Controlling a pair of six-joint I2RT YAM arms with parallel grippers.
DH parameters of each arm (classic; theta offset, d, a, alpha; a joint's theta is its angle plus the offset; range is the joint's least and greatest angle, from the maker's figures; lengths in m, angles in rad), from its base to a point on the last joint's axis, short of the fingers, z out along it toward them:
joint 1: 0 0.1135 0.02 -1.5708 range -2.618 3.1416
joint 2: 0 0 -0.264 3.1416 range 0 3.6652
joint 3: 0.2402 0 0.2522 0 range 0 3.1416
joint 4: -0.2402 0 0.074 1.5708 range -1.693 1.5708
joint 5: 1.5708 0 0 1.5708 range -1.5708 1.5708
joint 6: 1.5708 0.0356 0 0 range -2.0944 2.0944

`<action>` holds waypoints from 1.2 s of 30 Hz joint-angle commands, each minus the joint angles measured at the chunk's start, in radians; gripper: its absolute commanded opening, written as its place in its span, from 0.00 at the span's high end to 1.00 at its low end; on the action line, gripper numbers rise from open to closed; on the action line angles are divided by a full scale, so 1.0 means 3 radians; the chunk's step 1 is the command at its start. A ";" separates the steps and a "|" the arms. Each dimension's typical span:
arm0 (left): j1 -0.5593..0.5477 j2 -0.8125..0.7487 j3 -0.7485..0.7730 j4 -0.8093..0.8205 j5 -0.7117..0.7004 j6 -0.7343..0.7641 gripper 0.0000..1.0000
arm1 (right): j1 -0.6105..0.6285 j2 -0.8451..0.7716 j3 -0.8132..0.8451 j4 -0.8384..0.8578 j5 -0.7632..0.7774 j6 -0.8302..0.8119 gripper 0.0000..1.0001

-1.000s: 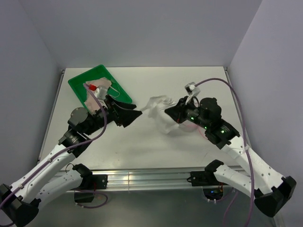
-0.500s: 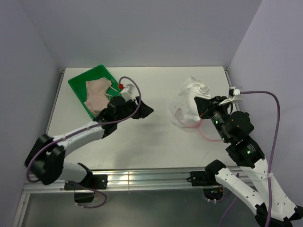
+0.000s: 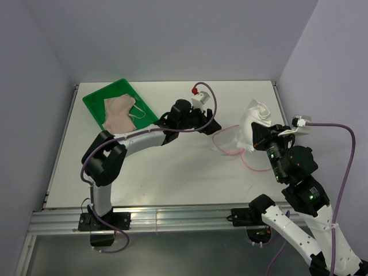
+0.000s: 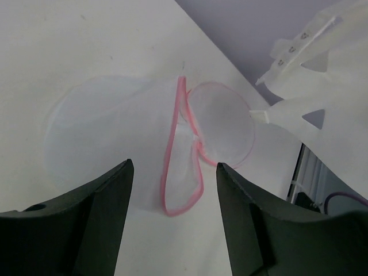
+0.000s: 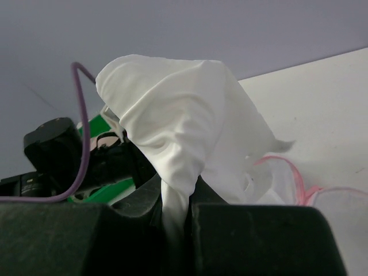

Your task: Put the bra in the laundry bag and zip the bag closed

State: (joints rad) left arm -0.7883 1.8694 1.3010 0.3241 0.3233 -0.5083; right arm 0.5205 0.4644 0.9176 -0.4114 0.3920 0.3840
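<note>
The bra (image 3: 118, 112), peach-beige and limp, lies in the green tray (image 3: 95, 100) at the back left, and no gripper touches it. The laundry bag (image 3: 227, 141) sprawls right of centre, its clear mesh (image 4: 115, 126) flat on the table and edged by a pink rim (image 4: 172, 172). My right gripper (image 3: 261, 138) is shut on a bunched white part of the bag (image 5: 172, 115) and holds it up off the table. My left gripper (image 3: 210, 125) is stretched out just left of the bag. It stands open (image 4: 175, 167) above the pink rim with nothing between its fingers.
The left arm reaches across the table's middle from the tray side, trailing a purple cable (image 3: 213, 106). Walls close the table at the back and on both sides. A metal rail (image 3: 172, 215) runs along the near edge.
The left arm has swung from beside the tray rightward to the bag. The right gripper has drawn back to the right with the white fabric, leaving the pink-rimmed mesh spread out.
</note>
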 commanded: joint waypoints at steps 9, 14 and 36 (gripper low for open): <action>-0.0149 0.0620 0.0929 -0.0788 0.0247 0.0773 0.33 | -0.0017 -0.0004 -0.0108 -0.0065 -0.0064 0.0009 1.00; -0.0164 0.0697 0.0986 -0.0825 0.0068 0.0851 0.52 | -0.0022 -0.0014 -0.0190 -0.0086 -0.0130 0.0034 1.00; -0.0072 0.0078 -0.0343 0.1092 0.0012 -0.0913 1.00 | -0.0119 0.0293 -0.0834 0.0594 -0.0437 0.0193 1.00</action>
State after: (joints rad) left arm -0.8238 1.9625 1.2232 0.4900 0.3405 -0.6773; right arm 0.4973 0.5507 0.6819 -0.3450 0.2672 0.4179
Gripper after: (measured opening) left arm 0.018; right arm 0.133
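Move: The laundry bag's pink rim, on its left side, lies about 4 cm right of the left fingertips, level with them fore and aft and some 6 cm lower; the white bra hangs about 12 cm to the right, 5 cm back and 14 cm higher. From the right hand, holding the bra, the bag's rimmed mouth is some 11 cm ahead, 5 cm left and 25 cm below. With open fingers the left hand drops about 5 cm and eases right onto the bag's pink rim, fingertips tipping down, pinches it shut between the pads, then draws it back and left a couple of centimetres, tilting up and finally lifting. Meanwhile the right hand keeps its grip on the bra and lowers it some 11 cm towards the mouth, faster near the end, drifting forward and left and tipping about 15 degrees down. ##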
